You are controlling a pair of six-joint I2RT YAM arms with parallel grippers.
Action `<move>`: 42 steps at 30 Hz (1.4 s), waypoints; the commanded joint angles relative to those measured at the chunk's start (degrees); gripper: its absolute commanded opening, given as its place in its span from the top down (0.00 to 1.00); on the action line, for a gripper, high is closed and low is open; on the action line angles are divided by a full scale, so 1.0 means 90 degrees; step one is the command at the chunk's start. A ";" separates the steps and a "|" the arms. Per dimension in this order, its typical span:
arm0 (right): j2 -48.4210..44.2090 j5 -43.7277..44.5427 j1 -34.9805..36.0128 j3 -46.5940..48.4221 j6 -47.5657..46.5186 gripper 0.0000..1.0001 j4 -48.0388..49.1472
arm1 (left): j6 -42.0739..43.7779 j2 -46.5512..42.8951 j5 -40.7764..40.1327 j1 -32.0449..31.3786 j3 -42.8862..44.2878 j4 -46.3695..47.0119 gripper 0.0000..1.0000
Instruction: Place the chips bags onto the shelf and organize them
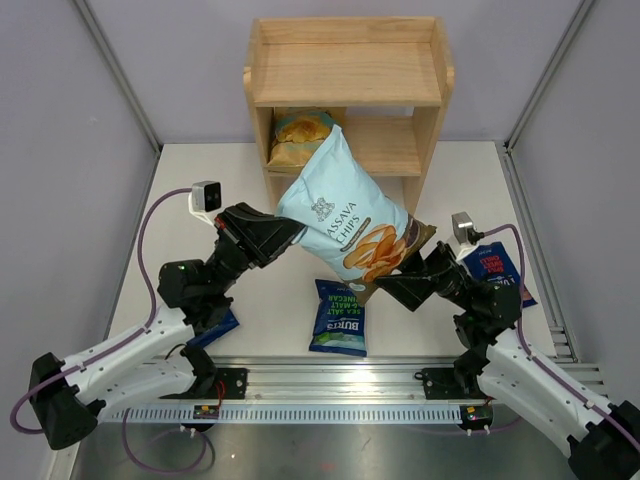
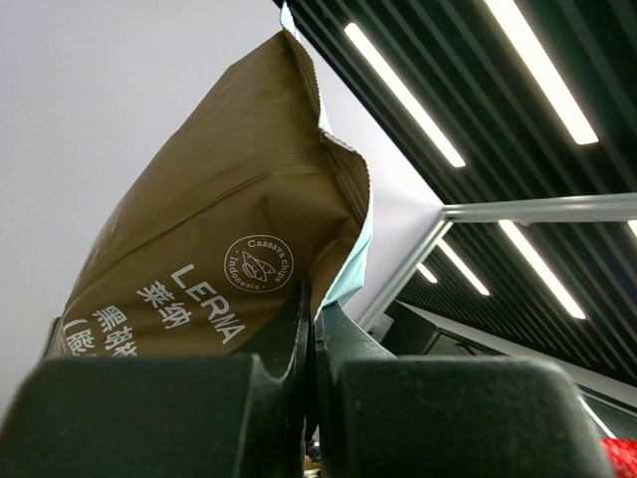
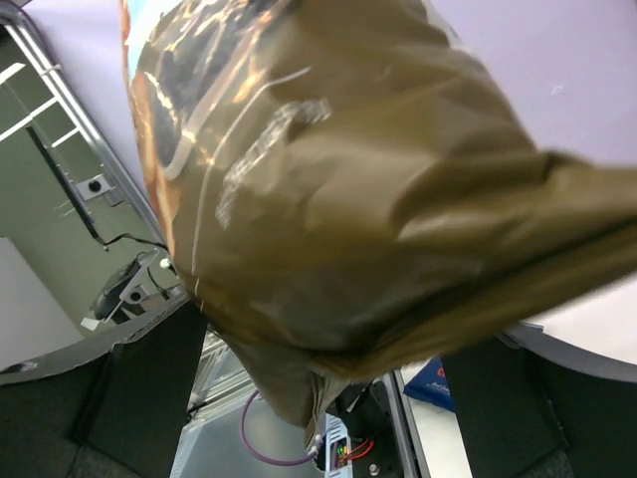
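The large light-blue and brown Cassava chips bag hangs tilted in the air in front of the wooden shelf. My left gripper is shut on the bag's left edge; the left wrist view shows the brown back of the bag pinched in the jaws. My right gripper stands open under the bag's lower right corner. In the right wrist view the bag's brown bottom fills the space between the wide-apart fingers. A yellow chips bag lies on the shelf's lower tier.
A dark-blue Burts bag lies on the table between the arms. A red-lettered one lies by the right arm, also seen as a blue corner. Another blue bag peeks from under the left arm. The shelf's top tier holds nothing.
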 commanded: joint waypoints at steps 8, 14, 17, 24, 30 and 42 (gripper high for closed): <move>-0.0131 0.0591 -0.0011 0.0725 -0.0504 0.01 0.0134 | 0.0107 -0.0099 -0.0161 -0.0286 0.0151 0.0668 1.00; 0.0453 -0.0121 -0.0011 0.1076 0.0139 0.04 0.1276 | 0.0155 -0.0050 -0.0083 -0.0286 0.0053 0.0394 1.00; 0.0562 -0.0366 -0.0011 0.1340 0.0228 0.18 0.1316 | 0.0340 -0.0050 -0.0151 -0.0286 -0.0044 0.0151 1.00; 0.0270 -0.0064 -0.0011 0.1312 0.0043 0.51 0.0486 | 0.1130 -0.0293 -0.0492 -0.0276 -0.0318 -0.0992 0.79; -0.0062 -0.0152 -0.0011 0.1302 -0.0103 0.72 -0.0566 | 0.2136 -0.1064 -0.1496 -0.0267 -0.0377 -0.2747 0.08; -0.1146 0.1429 -0.0011 0.0911 0.0031 0.85 -0.3066 | 0.4012 -0.2120 -0.4056 -0.0257 0.0257 -0.6760 0.01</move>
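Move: The cassava chips bag is already pinched by an upper corner in the left gripper; its middle lies about 4 cm ahead, 9 cm to the right and 5 cm below that hand. From the open right gripper around its brown end, the bag's middle is some 4 cm ahead, 6 cm left and 8 cm above. The navy bag on the table lies about 4 cm ahead, 9 cm left and 34 cm below the right hand; the shelved yellow chips bag is roughly 39 cm ahead, 18 cm left and 8 cm below. Hand the cassava bag over: raise the right gripper about 6 cm and close it about halfway, clamping the brown end, while the left keeps its pinch nearly still. Then open the left fingers wide, release the corner and take that hand down some 12 cm, forward and a little left, turning counter-clockwise with its left side rising. Keep the right grip and sink back almost as far as it rose. ##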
